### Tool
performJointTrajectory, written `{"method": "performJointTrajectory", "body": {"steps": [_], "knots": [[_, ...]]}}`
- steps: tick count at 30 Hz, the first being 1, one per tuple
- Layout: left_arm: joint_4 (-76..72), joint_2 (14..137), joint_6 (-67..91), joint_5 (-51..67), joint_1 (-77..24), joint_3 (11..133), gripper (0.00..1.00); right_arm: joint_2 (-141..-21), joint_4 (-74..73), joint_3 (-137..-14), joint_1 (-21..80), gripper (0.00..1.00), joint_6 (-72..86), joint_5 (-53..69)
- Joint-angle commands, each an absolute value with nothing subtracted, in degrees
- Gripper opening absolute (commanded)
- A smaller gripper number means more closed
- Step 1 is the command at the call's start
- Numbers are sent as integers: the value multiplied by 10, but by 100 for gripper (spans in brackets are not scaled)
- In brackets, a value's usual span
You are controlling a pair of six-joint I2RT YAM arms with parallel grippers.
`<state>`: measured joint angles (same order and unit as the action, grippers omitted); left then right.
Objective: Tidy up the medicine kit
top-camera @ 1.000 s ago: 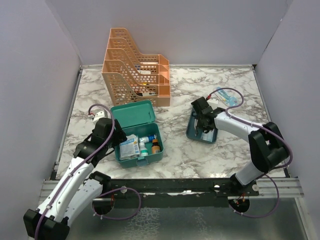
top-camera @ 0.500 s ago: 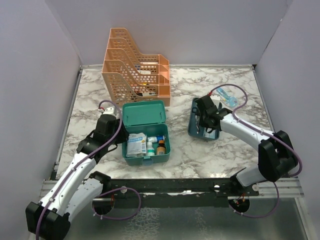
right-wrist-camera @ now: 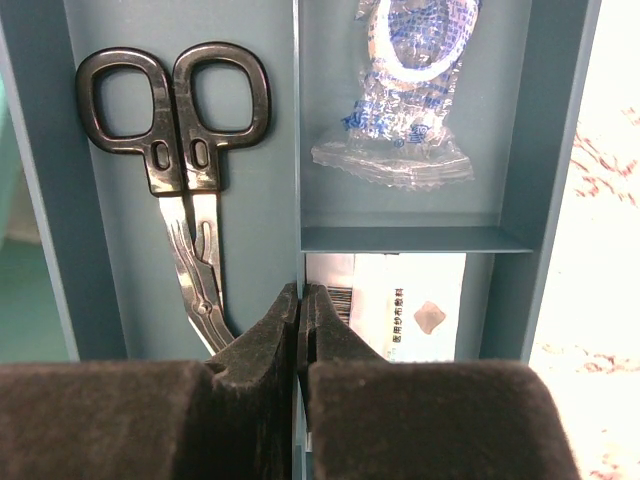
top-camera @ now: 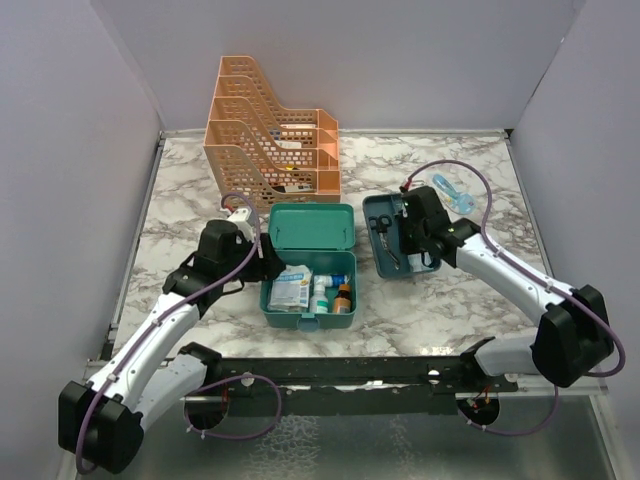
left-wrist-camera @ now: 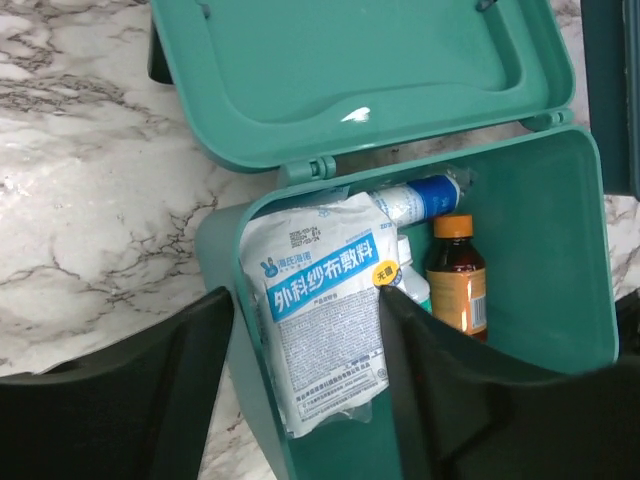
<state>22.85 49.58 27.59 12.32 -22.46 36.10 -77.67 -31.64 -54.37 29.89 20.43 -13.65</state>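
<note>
The teal medicine kit (top-camera: 310,320) stands open at centre, its lid (top-camera: 312,225) lying back. Inside are a white gauze packet (left-wrist-camera: 320,310), an amber bottle (left-wrist-camera: 458,275) and a blue-capped tube (left-wrist-camera: 420,197). My left gripper (top-camera: 262,262) is open and straddles the kit's left wall, one finger outside and one inside against the packet. Just right of the lid hangs the teal divided tray (top-camera: 370,210), holding black-handled scissors (right-wrist-camera: 175,110), a clear blue-printed packet (right-wrist-camera: 400,120) and a white packet (right-wrist-camera: 400,310). My right gripper (right-wrist-camera: 301,295) is shut on the tray's middle divider.
An orange perforated file rack (top-camera: 270,135) stands at the back left, close behind the lid. A small clear-and-blue item (top-camera: 450,190) lies on the marble behind the tray. Grey walls close in the table on three sides.
The kit has slid right and turned square to the table with my left gripper at its wall. My right gripper has lifted the tray beside the lid.
</note>
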Motion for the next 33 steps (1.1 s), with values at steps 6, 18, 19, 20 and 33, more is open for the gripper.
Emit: {"method": "performJointTrajectory", "body": {"steps": [6, 18, 19, 20, 33], "knots": [[231, 487, 268, 132, -224, 411, 81, -704, -289, -593, 296, 1, 40, 34], [284, 348, 286, -80, -225, 492, 82, -699, -346, -676, 301, 1, -87, 158], [289, 348, 285, -80, -224, 502, 82, -703, -359, -685, 303, 1, -92, 163], [295, 349, 285, -80, -224, 510, 82, -709, -372, -694, 305, 1, -97, 166], [318, 369, 278, -79, -224, 574, 82, -765, -431, -717, 415, 1, -146, 122]]}}
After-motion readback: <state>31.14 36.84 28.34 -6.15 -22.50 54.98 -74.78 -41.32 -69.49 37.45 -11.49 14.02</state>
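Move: The right hand already pinches the divider of the lifted blue tray; the open green box it goes to lies about 22 cm left, 11 cm back and 8 cm lower. The box's lid is some 21 cm left and 3 cm ahead, the brown bottle about 14 cm left and 13 cm back. From the left hand, beside the box's left wall, the box's middle is roughly 8 cm right, 5 cm back and 7 cm below; the lid lies 9 cm right and 9 cm ahead. Right hand carries its tray 10 cm left towards the box, turning counter-clockwise; left hand opens, rises 17 cm. ##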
